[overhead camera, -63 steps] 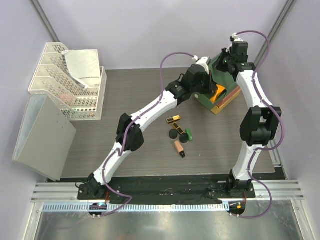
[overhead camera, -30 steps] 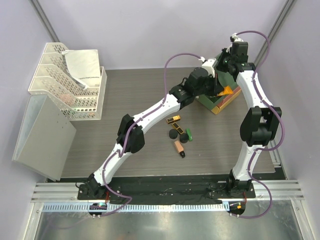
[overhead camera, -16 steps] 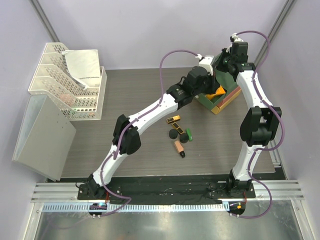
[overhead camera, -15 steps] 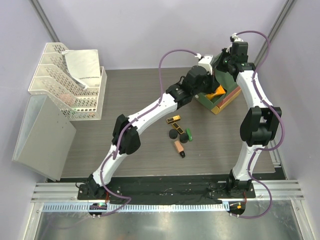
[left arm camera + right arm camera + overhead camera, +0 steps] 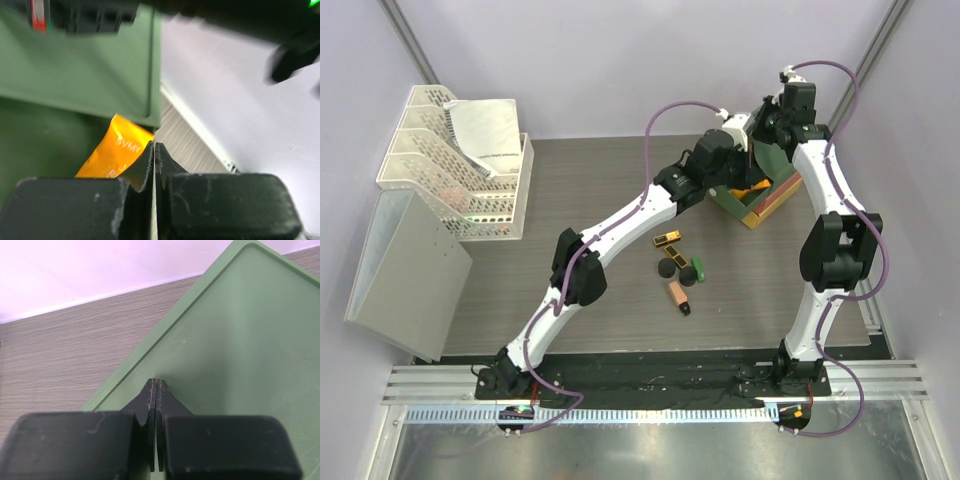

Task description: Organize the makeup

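Observation:
The orange tube [image 5: 753, 187] lies in the pulled-out green drawer of the stacked drawer box [image 5: 782, 165]. My left gripper [image 5: 742, 165] hovers over that drawer, shut and empty. In the left wrist view the orange tube [image 5: 116, 152] shows just left of the closed gripper [image 5: 154, 150]. My right gripper [image 5: 156, 383] is shut, its tips resting on the box's green top [image 5: 240, 340]. On the table lie two black-gold sticks [image 5: 667, 238] [image 5: 673, 254], two black round compacts [image 5: 666, 268] [image 5: 686, 276], a green tube [image 5: 698, 268] and a peach bottle with black cap [image 5: 677, 296].
White mesh file trays [image 5: 450, 165] holding paper stand at the back left, with a grey box [image 5: 405, 270] in front of them. The grey walls close in behind and to the right of the drawer box.
The orange tube has shifted in the open drawer. My left wrist has shifted slightly above it. The right arm has stayed still.

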You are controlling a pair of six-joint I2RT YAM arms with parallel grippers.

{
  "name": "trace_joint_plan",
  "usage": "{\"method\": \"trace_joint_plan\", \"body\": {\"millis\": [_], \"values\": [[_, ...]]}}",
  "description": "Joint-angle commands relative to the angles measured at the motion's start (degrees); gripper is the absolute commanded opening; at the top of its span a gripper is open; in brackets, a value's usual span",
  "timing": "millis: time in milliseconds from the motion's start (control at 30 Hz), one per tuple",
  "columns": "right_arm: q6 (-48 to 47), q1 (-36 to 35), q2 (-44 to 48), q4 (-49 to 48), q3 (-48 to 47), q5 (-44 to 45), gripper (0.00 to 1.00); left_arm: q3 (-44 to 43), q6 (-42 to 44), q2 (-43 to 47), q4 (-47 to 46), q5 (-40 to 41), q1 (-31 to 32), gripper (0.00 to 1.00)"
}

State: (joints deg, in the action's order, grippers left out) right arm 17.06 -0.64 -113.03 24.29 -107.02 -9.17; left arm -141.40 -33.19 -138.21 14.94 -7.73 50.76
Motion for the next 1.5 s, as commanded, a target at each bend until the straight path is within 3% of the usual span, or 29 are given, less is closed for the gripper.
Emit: {"method": "trace_joint_plan", "body": {"millis": [0,267,467,667,767,867,900,967,1033,1167,1267,1467], "values": [[-2.47,-0.32,-7.82,21.67,5.60,2.05,0.01,-1.85,0.75,-0.65,4.03,0.51,0.13,0.00],[-2.47,-0.41,-7.99,21.76,5.51,2.14,0.01,-3.00,3.48,-2.32,8.61,7.28,0.30,0.00],[-2.38,-0.41,-7.73,21.67,5.86,2.14,0.01,-2.04,4.71,-0.57,5.29,8.61,0.30,0.00],[-2.47,-0.41,-7.47,21.67,6.04,2.40,0.01,6.92,6.29,8.74,-3.59,8.87,-0.40,0.00],[-2.47,-0.41,-7.46,21.76,5.95,2.40,0.01,9.81,6.82,12.96,-2.90,7.99,-1.63,0.01],[-2.56,-0.41,-7.55,21.76,5.69,2.40,0.01,17.70,6.47,19.11,-1.85,5.82,-3.39,0.24],[-2.56,-0.41,-7.55,21.76,5.60,2.49,0.01,19.74,6.30,20.86,-0.54,5.71,-3.82,0.41],[-2.65,-0.41,-7.55,21.67,5.51,2.58,0.01,24.91,5.86,24.89,6.45,6.92,-4.97,0.58],[-2.65,-0.41,-7.46,21.67,5.51,2.75,0.01,27.92,4.19,27.11,14.80,7.37,-5.58,0.67],[-2.73,-0.41,-7.73,21.76,5.42,2.75,0.01,40.19,0.51,33.16,21.97,5.97,-5.94,0.86],[-2.82,-0.41,-8.08,21.67,5.42,2.75,0.01,48.31,-3.10,36.25,23.64,2.29,-6.03,0.95],[-2.82,-0.41,-8.52,21.67,5.86,2.49,0.01,52.98,-5.83,32.67,28.21,-8.08,-6.29,0.97]]}}
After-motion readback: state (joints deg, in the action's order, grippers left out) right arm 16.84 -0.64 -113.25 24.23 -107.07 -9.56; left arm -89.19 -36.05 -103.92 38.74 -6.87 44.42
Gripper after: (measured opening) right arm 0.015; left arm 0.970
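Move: The left hand, shut, is over the open green drawer, with the orange tube some 5 cm below it and 2 cm back. Its next goal, the far gold-black compact on the table, lies about 20 cm left, 7 cm back and 26 cm down. The near compact lies some 12 cm back and 18 left, the left black pot 15 back and 20 left, equally low. From the right hand, the far compact is roughly 23 cm back, 22 left and 22 down. With its fingers shut, the left hand presses down about 5 cm onto the orange tube in the drawer and lingers there. It then lifts clear and sweeps left some 20 cm, opening wide. Over the table it drops steeply and draws back towards the gold-black compacts, tipping its fingers down about 30 degrees, and ends above them without touching. The right hand stays shut on the green lid. ##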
